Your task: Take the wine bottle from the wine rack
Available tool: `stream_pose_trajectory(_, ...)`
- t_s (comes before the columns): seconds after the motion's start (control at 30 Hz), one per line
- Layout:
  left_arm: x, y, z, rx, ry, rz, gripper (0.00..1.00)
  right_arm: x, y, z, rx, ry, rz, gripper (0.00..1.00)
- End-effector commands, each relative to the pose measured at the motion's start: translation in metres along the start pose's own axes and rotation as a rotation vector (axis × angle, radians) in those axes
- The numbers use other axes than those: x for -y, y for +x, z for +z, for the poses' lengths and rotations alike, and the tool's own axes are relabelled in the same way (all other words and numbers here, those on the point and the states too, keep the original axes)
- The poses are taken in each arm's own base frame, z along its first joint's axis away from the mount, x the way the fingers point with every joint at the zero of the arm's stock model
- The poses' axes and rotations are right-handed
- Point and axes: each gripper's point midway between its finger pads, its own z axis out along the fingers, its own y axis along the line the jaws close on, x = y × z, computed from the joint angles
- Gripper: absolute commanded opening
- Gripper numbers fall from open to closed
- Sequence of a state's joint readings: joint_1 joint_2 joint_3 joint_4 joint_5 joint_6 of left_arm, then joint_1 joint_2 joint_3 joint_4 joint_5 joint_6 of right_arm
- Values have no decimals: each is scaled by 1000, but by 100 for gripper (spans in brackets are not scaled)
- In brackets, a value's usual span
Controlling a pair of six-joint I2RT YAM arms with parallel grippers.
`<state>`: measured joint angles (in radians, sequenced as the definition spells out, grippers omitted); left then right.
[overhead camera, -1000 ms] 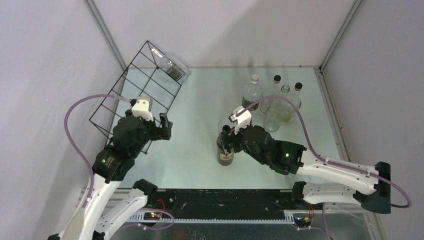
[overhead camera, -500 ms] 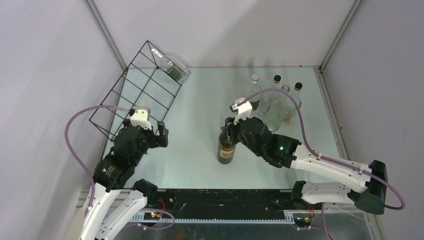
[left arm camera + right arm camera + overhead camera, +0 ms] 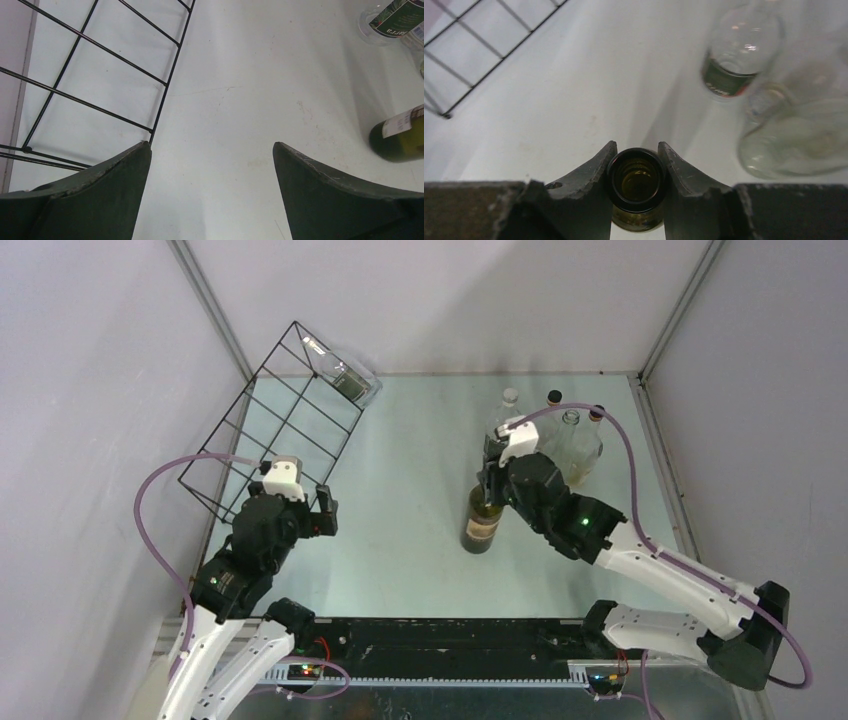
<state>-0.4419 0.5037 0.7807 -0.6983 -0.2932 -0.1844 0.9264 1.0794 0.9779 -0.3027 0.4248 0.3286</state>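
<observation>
The black wire wine rack [image 3: 238,401] leans at the back left, and a clear bottle [image 3: 345,378] lies in its top corner. A dark green wine bottle [image 3: 482,525] stands off the rack at mid-table. My right gripper [image 3: 490,490] is shut on its neck. In the right wrist view both fingers press the open bottle mouth [image 3: 636,180] from either side, with the right gripper [image 3: 637,145] centred over it. My left gripper [image 3: 325,508] hovers open beside the rack's near edge [image 3: 169,82]. Nothing lies between the left gripper's [image 3: 211,144] fingers.
Several clear bottles [image 3: 545,440] stand grouped at the back right, just beyond the held bottle. One with a dark label [image 3: 736,50] is closest ahead of the right fingers. The held bottle [image 3: 400,140] shows at the right of the left wrist view. Grey walls enclose the table.
The right gripper closed on the dark bottle's neck and carried it right and back toward the grouped bottles. The left arm shifted slightly and stayed open.
</observation>
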Motion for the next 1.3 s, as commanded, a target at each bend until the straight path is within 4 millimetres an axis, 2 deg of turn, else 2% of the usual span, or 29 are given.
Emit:
stream_pose_trajectory(0.0, -1, -10, 2, 43, -13, -33, 98, 30, -75, -25, 201, 72, 48, 0)
stream_pose_trajectory(0.23, -2, -9, 2, 39, -17, -33, 98, 106, -88, -36, 201, 279, 75, 0)
stream_pose_trajectory(0.4, -1, -8, 4, 35, -15, -32, 98, 151, -91, -54, 215, 397, 124, 0)
stream_pose_trajectory(0.53, 0, -8, 4, 30, -13, -31, 98, 179, -88, -65, 207, 476, 148, 0)
stream_pose_trajectory(0.73, 0, -7, 5, 26, -12, -29, 98, 214, -89, -69, 212, 570, 168, 0)
stream_pose_trajectory(0.9, -1, -7, 5, 26, -15, -29, 98, 243, -93, -59, 222, 627, 182, 0)
stream_pose_trajectory(1.03, -2, -7, 4, 32, -22, -32, 98, 259, -94, -53, 235, 656, 216, 0)
stream_pose_trajectory(1.27, -1, -7, 4, 31, -17, -30, 98, 274, -99, -37, 266, 676, 245, 0)
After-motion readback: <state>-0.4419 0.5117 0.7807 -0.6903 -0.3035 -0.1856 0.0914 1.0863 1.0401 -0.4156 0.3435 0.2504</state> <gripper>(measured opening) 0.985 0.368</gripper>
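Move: The right hand already holds the wine bottle by its neck; the free spot it goes to lies about 26 cm right, 9 cm ahead and 25 cm below. Nearby, the open clear bottle stands 18 cm right and 13 ahead, the right black-capped bottle 28 right and 18 ahead, middles some 12 below. From the left hand, that spot is roughly 62 cm right, 14 ahead, 23 below. Still gripping its neck, the right hand swings the wine bottle some 26 cm right, 9 forward, turning clockwise. ##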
